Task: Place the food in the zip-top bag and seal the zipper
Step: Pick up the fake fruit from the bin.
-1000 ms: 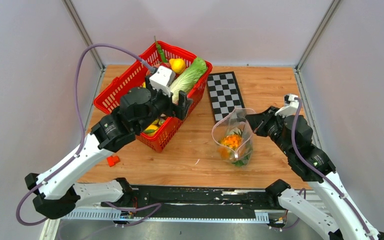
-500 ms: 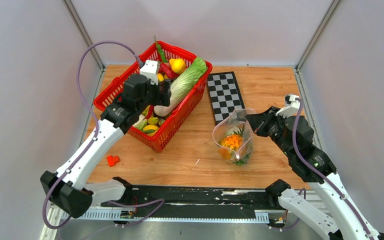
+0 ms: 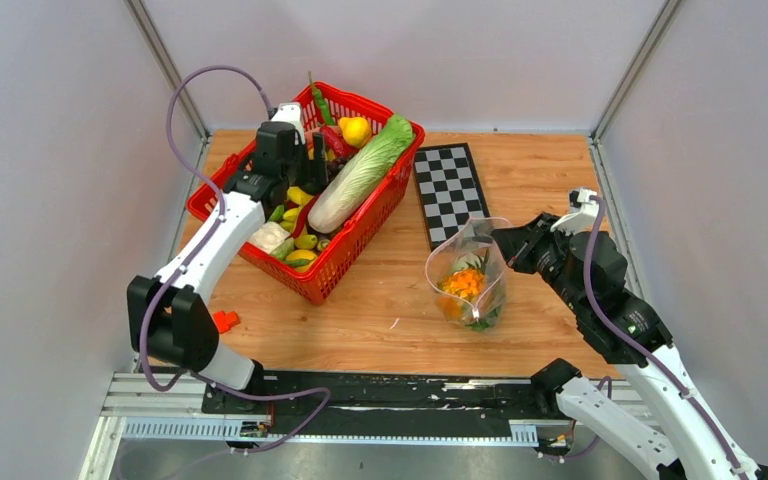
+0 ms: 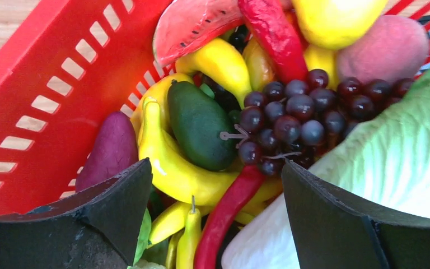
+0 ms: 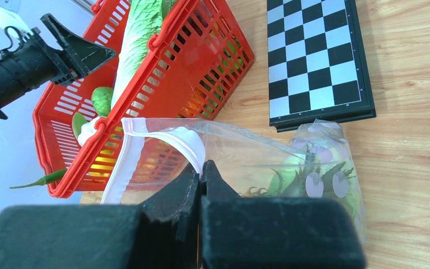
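Observation:
The clear zip-top bag (image 3: 472,268) stands open on the wooden table, with an orange piece (image 3: 463,283) and green pieces inside. My right gripper (image 3: 507,240) is shut on the bag's mouth edge; in the right wrist view its tips (image 5: 201,167) pinch the pale zipper (image 5: 124,162). More food fills the red basket (image 3: 343,262): a long lettuce (image 3: 360,175), yellow bananas (image 4: 173,168), a red chilli (image 4: 229,207), dark grapes (image 4: 291,117) and a green avocado (image 4: 199,123). My left gripper (image 3: 298,152) hangs open just above this pile (image 4: 215,168), holding nothing.
A chessboard (image 3: 450,185) lies between the basket and the bag, towards the back. A small red-orange piece (image 3: 225,321) sits on the table near the left arm's base. Grey walls close in both sides and the back.
My left arm has stretched out and carried its open gripper from the basket's near side to its far-left part, low over the food. The right gripper and bag have not moved.

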Robot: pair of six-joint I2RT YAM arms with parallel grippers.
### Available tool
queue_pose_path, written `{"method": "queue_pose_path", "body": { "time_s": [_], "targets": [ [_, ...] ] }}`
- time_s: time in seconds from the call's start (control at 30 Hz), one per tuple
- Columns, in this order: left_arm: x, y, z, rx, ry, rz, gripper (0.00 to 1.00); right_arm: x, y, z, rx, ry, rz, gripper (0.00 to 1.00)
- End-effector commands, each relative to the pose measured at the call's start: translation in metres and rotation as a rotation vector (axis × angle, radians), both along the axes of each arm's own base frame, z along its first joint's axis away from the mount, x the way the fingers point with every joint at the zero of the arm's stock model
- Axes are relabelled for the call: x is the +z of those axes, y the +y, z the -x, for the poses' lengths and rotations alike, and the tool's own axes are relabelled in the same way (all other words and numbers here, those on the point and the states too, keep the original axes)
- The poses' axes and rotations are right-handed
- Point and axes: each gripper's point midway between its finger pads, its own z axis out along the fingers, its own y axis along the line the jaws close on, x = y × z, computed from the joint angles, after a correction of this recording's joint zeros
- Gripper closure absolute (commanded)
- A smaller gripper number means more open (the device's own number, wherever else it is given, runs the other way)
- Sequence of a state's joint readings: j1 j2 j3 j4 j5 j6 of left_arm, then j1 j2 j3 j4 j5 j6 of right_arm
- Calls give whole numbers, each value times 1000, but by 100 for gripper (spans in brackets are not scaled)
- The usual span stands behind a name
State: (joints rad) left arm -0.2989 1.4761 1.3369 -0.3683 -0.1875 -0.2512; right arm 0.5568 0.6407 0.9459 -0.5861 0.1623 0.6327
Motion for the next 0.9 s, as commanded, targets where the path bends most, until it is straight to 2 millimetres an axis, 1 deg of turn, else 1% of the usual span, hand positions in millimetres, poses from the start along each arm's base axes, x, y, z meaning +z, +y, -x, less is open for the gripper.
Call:
{"method": "queue_pose_path", "body": {
  "time_s": [0.0,0.07,0.2,0.33,0.4,0.47,0.6,0.8,0.87],
  "targets": [
    [-4,13,-23,86,-27,17,10,23,1,-4,0,-82,-37,100],
    [-17,21,-31,128,-8,23,12,24,2,-4,4,-84,-38,100],
    [-29,33,-45,195,-7,9,13,22,4,-4,13,-78,-32,100],
    [-36,45,-46,260,-35,-14,13,22,4,-4,15,-79,-33,100],
    [-43,44,-45,253,-19,-13,16,22,4,-4,17,-79,-33,100],
    [-52,43,-45,249,5,-10,21,22,4,-4,17,-80,-33,100],
    [-69,39,-45,233,41,1,24,24,4,-2,21,-82,-37,100],
    [-79,44,-46,247,60,-7,26,26,4,0,24,-85,-39,100],
    [-81,46,-46,246,63,-4,31,25,3,0,24,-85,-40,100]
  ]
}}
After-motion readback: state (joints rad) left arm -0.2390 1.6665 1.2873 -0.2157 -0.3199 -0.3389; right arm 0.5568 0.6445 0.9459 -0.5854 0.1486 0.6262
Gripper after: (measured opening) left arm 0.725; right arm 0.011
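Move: Aim for the banana, about 6 cm ahead of the left fingers, 4 cm to their left and some 10 cm below. The avocado lies against it, about 8 cm ahead and 2 cm left of the hand; the eggplant roughly 7 cm ahead and 9 cm left; the grapes about 9 cm ahead and 5 cm right, all some 10 cm down. From the right hand the banana is about 38 cm left, 26 cm ahead, 15 cm lower. Lower the left gripper about 7 cm into the basket, carrying it some 4 cm forward and as much to its left, so the banana comes between the fingertips beside the avocado. Turn it roughly 10 degrees counter-clockwise on the way, hold nearly still, then ease down the last centimetre while narrowing the fingers to about three-quarters open. Keep the right fingers pinched on the bag's rim. ##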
